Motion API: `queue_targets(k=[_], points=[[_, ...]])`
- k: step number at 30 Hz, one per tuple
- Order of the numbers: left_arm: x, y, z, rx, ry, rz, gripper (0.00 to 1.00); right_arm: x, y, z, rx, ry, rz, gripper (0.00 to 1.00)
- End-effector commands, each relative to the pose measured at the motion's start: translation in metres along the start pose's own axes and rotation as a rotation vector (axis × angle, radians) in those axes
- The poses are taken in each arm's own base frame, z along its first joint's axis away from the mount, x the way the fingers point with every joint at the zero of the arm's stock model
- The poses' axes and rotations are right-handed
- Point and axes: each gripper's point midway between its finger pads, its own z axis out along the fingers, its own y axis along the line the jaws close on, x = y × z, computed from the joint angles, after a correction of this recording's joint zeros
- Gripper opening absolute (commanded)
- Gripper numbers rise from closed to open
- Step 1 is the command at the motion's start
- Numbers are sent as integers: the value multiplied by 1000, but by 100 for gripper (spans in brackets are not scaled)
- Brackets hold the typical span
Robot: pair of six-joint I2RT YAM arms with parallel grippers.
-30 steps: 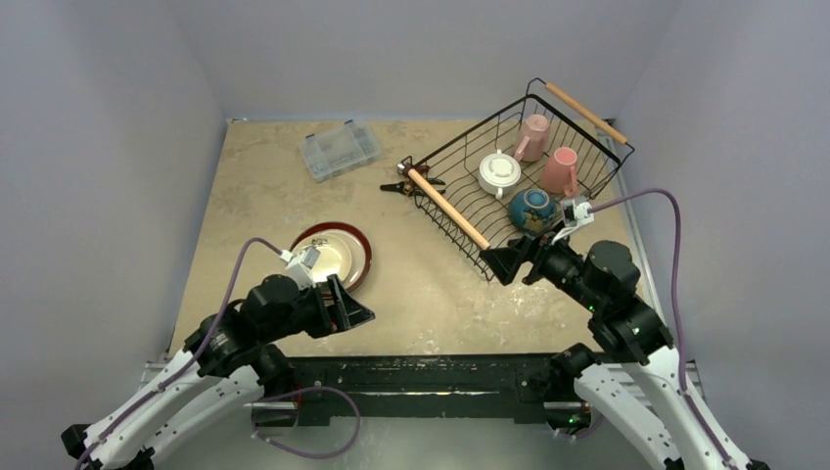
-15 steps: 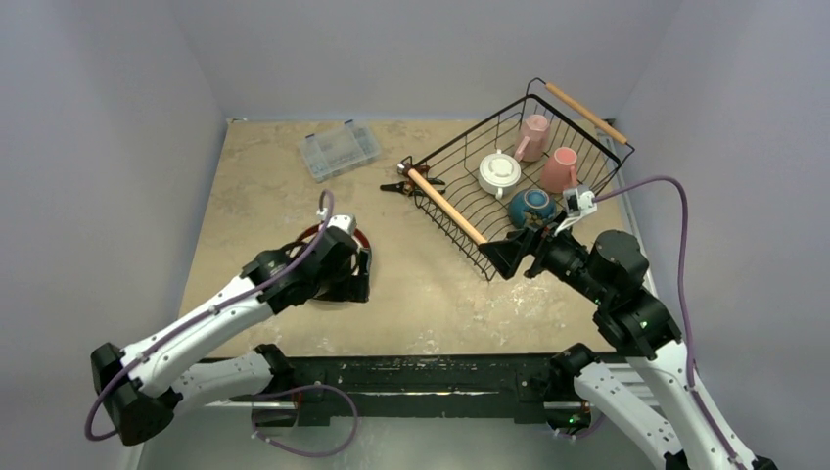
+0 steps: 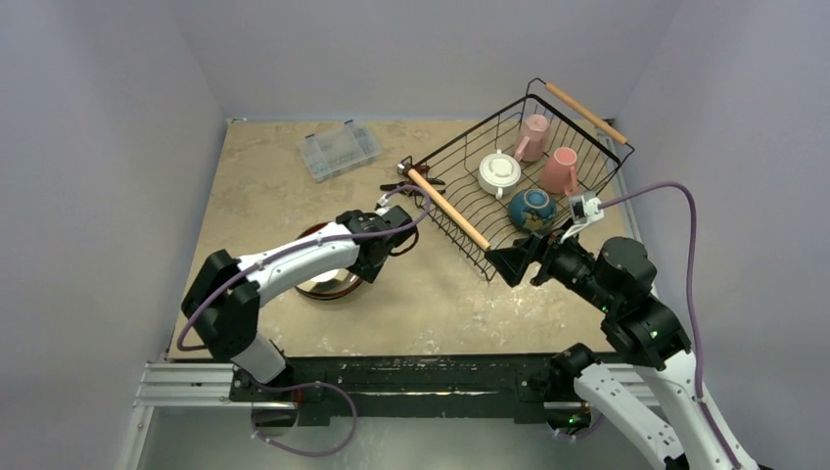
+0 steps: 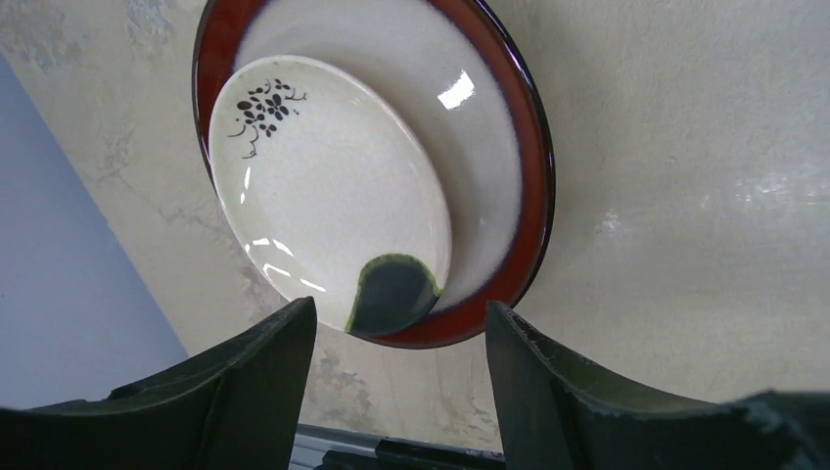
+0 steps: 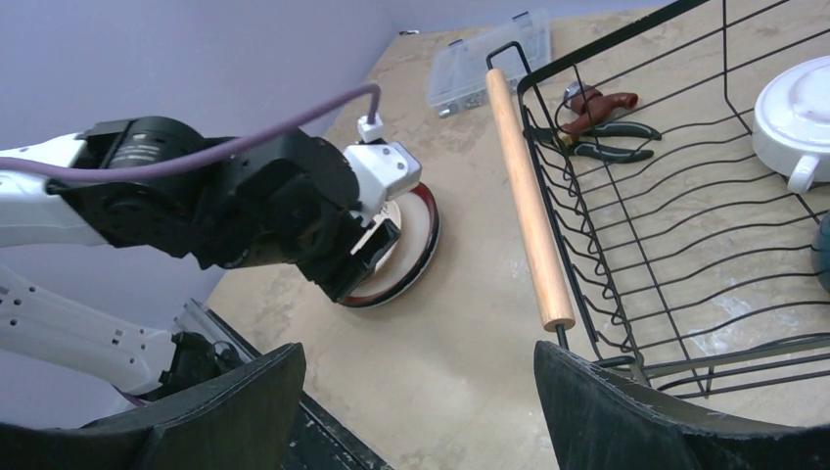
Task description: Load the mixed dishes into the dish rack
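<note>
The large red-rimmed plate (image 3: pixel 345 291) lies on the table left of centre, and the cream plate (image 4: pixel 323 196) rests inside it (image 4: pixel 489 127). My left gripper (image 3: pixel 370 257) hangs over the plates' right edge, pointing back at the near side. It is open and empty (image 4: pixel 399 323), with the red rim just beyond its tips. The dish rack (image 3: pixel 468 143) stands at the back right and holds two pink mugs (image 3: pixel 533 135) (image 3: pixel 561 168), the white two-handled cup (image 3: pixel 500 173) and the blue bowl (image 3: pixel 531 208). My right gripper (image 3: pixel 499 262) is open above the table by the rack's near corner (image 5: pixel 416 362).
A clear plastic compartment box (image 3: pixel 340 150) sits at the back of the table. A small black-and-red hand tool (image 3: pixel 403 181) lies just left of the rack's wooden handle (image 3: pixel 447 208). The table's near edge and a black rail run under both arms.
My left arm swung out from the near edge, across the plates, and now reaches over them from the rack side. Its jaws have narrowed a little. The right arm has barely moved.
</note>
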Motion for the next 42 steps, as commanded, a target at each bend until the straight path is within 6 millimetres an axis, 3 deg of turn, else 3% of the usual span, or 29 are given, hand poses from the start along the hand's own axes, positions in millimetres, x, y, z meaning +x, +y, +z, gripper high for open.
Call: queue_targets(k=[1, 5, 9, 12, 20, 24, 26, 30, 36, 42], points=[[-6, 3, 9, -63, 18, 53, 62, -15, 5, -7, 2, -44, -23, 88], [1, -10, 27, -64, 49, 44, 62, -15, 7, -4, -9, -39, -14, 88], [9, -5, 41, -148, 72, 51, 56, -16, 8, -4, -13, -43, -12, 87], [12, 0, 46, -210, 103, 79, 51, -14, 6, -4, -6, -42, -9, 88], [16, -7, 59, -223, 185, 140, 49, -11, 6, -6, -11, -45, 0, 87], [18, 0, 64, -246, 203, 137, 32, -11, 5, -8, -5, -46, -1, 87], [18, 1, 63, -245, 197, 131, 10, -10, 5, -10, -4, -44, -1, 87], [12, 4, 49, -217, 147, 101, 0, -11, 5, -12, 0, -49, -2, 87], [6, 15, 0, -95, 34, 9, 0, -11, 3, -11, 9, -49, -2, 87], [10, 19, -52, 132, -98, -141, 0, -5, -6, -1, 40, -26, 22, 87]])
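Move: From the left gripper, the middle of the small cream plate lies about 7 cm ahead, 5 cm left and 8 cm below, its green-patched edge nearest. The red-rimmed plate beneath is centred about 8 cm ahead, 2 cm left and 9 cm down; the pliers lie roughly 28 cm ahead and 18 cm right, about 10 cm below. From the idle right hand the small plate is about 13 cm ahead, 38 cm left and 28 cm down. Bring the left gripper down about 6 cm and slightly left onto the green-patched near edge of the small plate, rolling so its left side rises some 20 degrees and narrowing the fingers on the way. Pinch the edge shut between the fingertips, then raise it about 9 cm, easing slightly back and right while undoing the roll. ##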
